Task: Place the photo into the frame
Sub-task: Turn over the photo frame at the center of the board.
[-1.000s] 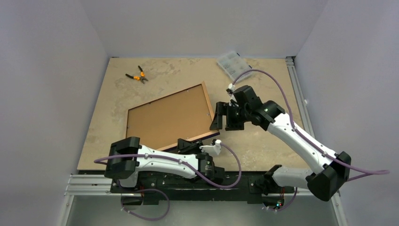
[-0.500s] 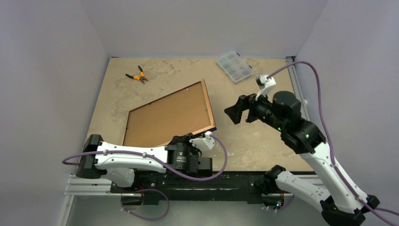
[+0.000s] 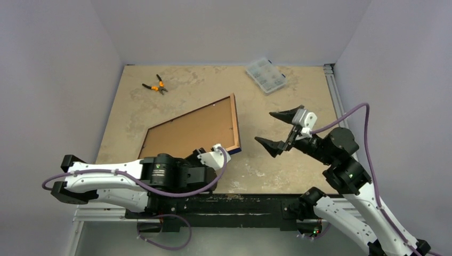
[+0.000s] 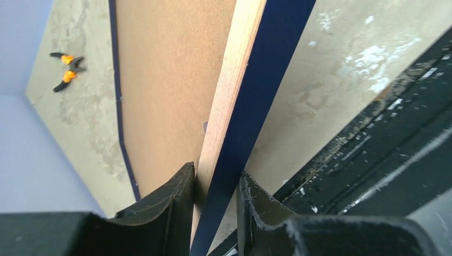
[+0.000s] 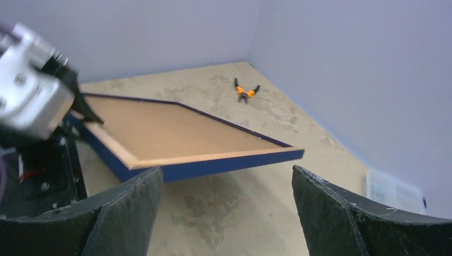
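Note:
The frame (image 3: 192, 130) shows its brown backing (image 4: 165, 74) upward, with dark blue rails and a light wood edge (image 4: 229, 85). My left gripper (image 3: 205, 154) is shut on its near rail, one finger on each side (image 4: 216, 173). That near side is raised off the table; in the right wrist view the frame (image 5: 160, 130) hangs above its shadow. My right gripper (image 3: 265, 127) stands open and empty to the right of the frame, apart from it, its fingers wide (image 5: 226, 176). The photo is out of view.
Orange-handled pliers (image 3: 154, 85) lie at the back left of the table. A clear plastic parts box (image 3: 265, 74) sits at the back right. The table's near edge and a black rail (image 4: 373, 138) run just to the near side of my left gripper.
My right gripper has drawn back to the right, away from the frame's corner, and opened wide. My left arm has swung its elbow left, still gripping the frame's near rail.

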Action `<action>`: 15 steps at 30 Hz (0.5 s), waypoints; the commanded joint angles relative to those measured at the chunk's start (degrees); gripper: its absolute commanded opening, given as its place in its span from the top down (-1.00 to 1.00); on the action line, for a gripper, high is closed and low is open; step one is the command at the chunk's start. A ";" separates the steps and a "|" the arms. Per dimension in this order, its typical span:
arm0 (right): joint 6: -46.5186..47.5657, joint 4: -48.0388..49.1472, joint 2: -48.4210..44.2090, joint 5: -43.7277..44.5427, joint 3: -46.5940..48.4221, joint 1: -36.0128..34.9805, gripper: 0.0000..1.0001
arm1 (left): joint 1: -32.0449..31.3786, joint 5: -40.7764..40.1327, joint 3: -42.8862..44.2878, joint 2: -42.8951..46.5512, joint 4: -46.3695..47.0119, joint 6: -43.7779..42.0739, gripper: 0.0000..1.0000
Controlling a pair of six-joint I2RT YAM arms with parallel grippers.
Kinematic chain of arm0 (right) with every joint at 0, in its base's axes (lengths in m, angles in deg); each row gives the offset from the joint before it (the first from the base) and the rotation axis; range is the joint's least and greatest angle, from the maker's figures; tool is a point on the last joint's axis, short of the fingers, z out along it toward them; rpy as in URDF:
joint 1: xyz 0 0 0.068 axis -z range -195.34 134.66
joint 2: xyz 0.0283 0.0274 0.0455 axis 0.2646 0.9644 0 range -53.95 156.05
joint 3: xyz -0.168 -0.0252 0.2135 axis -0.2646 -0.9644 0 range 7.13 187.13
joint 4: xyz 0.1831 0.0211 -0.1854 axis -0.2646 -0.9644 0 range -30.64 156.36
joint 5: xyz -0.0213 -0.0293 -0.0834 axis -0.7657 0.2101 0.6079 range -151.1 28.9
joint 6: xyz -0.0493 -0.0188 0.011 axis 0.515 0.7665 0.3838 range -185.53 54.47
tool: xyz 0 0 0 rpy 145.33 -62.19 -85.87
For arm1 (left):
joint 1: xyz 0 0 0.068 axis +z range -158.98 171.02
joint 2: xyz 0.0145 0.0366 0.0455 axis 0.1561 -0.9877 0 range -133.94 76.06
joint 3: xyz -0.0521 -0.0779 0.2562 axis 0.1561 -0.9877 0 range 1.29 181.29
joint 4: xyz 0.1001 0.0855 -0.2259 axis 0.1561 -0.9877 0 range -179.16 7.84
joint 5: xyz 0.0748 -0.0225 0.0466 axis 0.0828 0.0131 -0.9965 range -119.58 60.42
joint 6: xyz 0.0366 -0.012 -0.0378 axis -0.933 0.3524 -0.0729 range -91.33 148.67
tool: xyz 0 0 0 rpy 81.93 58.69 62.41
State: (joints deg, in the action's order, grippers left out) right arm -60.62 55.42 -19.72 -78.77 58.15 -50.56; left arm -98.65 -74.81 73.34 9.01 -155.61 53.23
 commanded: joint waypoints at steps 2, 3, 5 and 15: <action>16.74 -0.81 2.53 -22.70 1.17 -0.02 -0.77 | -0.07 9.00 1.17 9.04 11.22 2.22 1.00; 18.66 -2.14 2.97 -25.83 1.66 0.03 -0.78 | -0.07 9.66 0.90 9.91 11.52 2.09 1.00; 21.56 -4.03 3.65 -30.99 1.96 -0.02 -0.78 | -0.07 11.44 0.41 11.42 12.18 1.77 1.00; 31.01 4.32 6.01 -40.69 -2.17 -0.79 -0.77 | -0.15 14.97 0.46 12.96 12.85 1.54 1.00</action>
State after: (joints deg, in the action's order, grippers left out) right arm -35.92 54.15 -15.15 -114.50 57.21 -50.74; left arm -98.63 -62.90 72.64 20.53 -151.92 50.94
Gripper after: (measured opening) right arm 0.891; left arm 0.278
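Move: The photo frame, back side up with its right end raised, is already pinched on its near rim by the left hand. Its near right corner lies about 15 cm to that hand's right, 1 cm ahead and some 4 cm higher. From the empty right hand this corner is about 6 cm back, 8 cm left and 12 cm below. The frame's far right corner is about 14 cm ahead of the right hand, 10 cm left and 16 cm below; the parts box is about 27 cm ahead, 5 cm right, on the table. The right hand, fingers still spread wide and touching nothing, swings back about 7 cm and left 5 cm while sinking a little, towards the frame's near right corner, turning some 35 degrees counter-clockwise until its fingers point nearly straight left, and rolling as it goes. Meanwhile the left hand keeps its pinch on the near rim and draws the frame back about 3 cm, lifting it a couple of centimetres before easing slightly down, with the wrist tipping further down and its right side rising. ##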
